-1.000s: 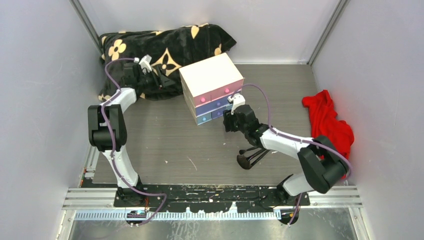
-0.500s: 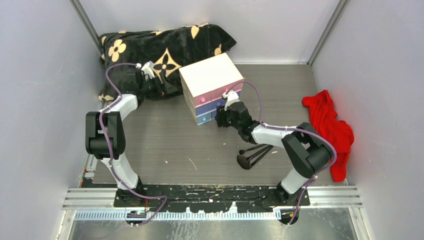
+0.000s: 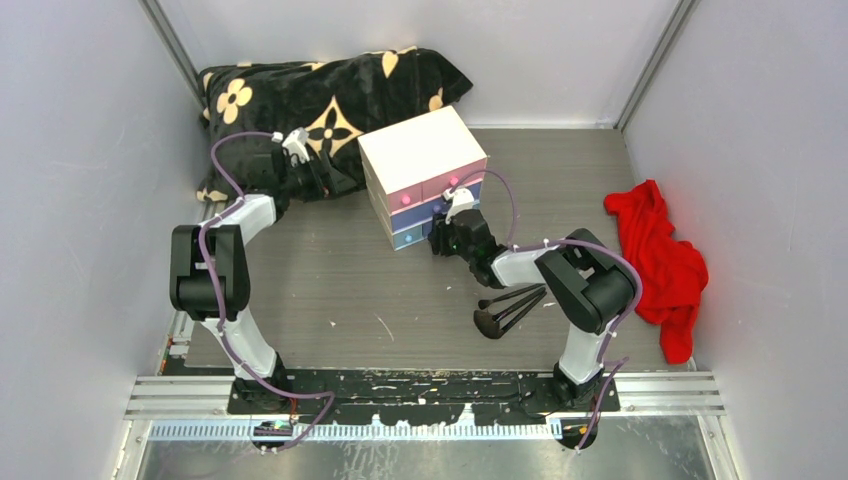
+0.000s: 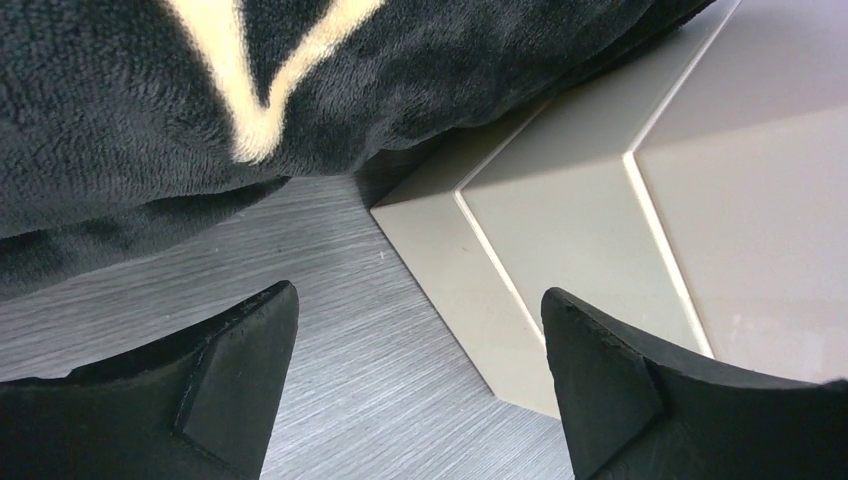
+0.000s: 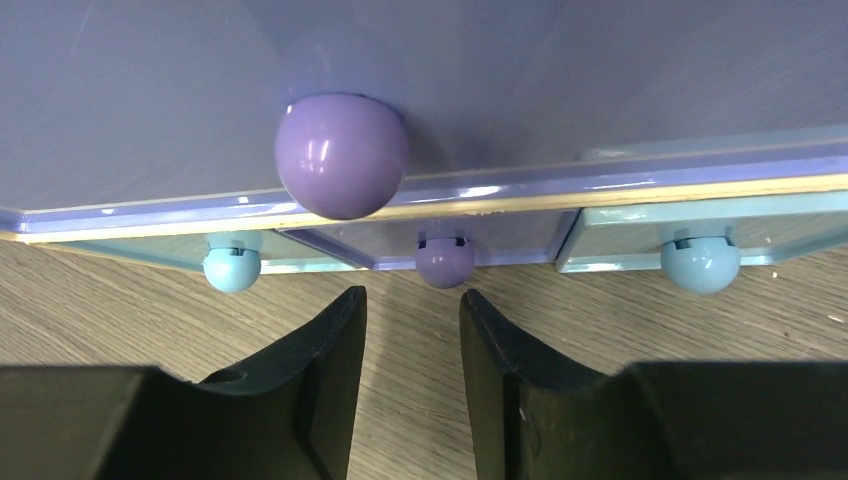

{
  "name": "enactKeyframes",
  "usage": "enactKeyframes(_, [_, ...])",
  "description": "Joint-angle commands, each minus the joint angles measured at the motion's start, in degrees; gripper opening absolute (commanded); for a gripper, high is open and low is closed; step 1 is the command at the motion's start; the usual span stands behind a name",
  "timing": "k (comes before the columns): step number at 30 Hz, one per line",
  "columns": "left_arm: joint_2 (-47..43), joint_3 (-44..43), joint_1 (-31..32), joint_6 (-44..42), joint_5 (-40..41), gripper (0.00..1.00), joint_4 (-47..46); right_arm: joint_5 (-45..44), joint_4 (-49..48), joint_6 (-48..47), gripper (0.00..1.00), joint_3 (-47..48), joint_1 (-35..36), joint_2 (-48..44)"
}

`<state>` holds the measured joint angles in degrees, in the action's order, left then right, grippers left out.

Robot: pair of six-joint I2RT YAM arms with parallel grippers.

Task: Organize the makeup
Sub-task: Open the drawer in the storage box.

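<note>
Of the makeup, only the black-handled brushes show, lying on the table near the right arm. The cream drawer box stands mid-table. My left gripper is open wide and empty, low over the table, between the black flowered cloth and the box's bare side. My right gripper faces the drawer fronts, jaws a narrow gap apart with nothing between them. It sits just below a large purple knob and in front of a small purple knob.
The black flowered cloth is bunched at the back left against the box. A red cloth lies at the right wall. Light blue knobs flank the small purple one. Grey walls close in on three sides.
My left gripper's jaws have spread wider beside the box. My right gripper has moved in to the drawer fronts, its jaws narrowing and its elbow folding closer.
</note>
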<state>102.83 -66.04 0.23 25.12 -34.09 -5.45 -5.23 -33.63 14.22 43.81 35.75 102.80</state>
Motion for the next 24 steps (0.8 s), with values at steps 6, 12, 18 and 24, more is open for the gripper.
enactKeyframes(6, [-3.5,0.2,-0.1,0.0,-1.0,0.92,-4.1,-2.6,-6.9,0.2,0.44,1.7,-0.1,0.5])
enactKeyframes(12, [-3.5,0.8,-0.1,0.1,-1.2,0.92,-5.0,-6.7,-7.5,0.1,0.43,0.6,0.1,-0.6])
enactKeyframes(18, [-3.4,1.0,0.0,0.5,-1.4,0.92,-5.3,-9.3,-7.9,0.1,0.27,1.3,0.2,0.9])
enactKeyframes(24, [-3.7,1.1,-0.1,0.5,-1.5,0.92,-5.5,-10.9,-6.6,-0.9,0.11,0.4,0.6,0.0])
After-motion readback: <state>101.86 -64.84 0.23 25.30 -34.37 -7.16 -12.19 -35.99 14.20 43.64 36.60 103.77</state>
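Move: The lower purple knob, middle of the box's bottom row, is roughly 3 cm ahead of the right fingertips and 1 cm to their left, about level with them. From the right hand, the left light blue knob is about 6 cm to the left and level with it front to back; the right one is some 5 cm ahead and 5 cm right. The upper purple knob is 5 cm above the lower one. From the left hand, the lower knob is about 21 cm right, 8 cm back and 9 cm lower. Ease the right gripper about 1 cm forward and 1 cm to the right towards the lower purple knob, swinging it some 5 degrees clockwise to line the fingers up. Then shut the half-open fingers most of the way, so that the tips come together right at the near, lower edge of the knob. ##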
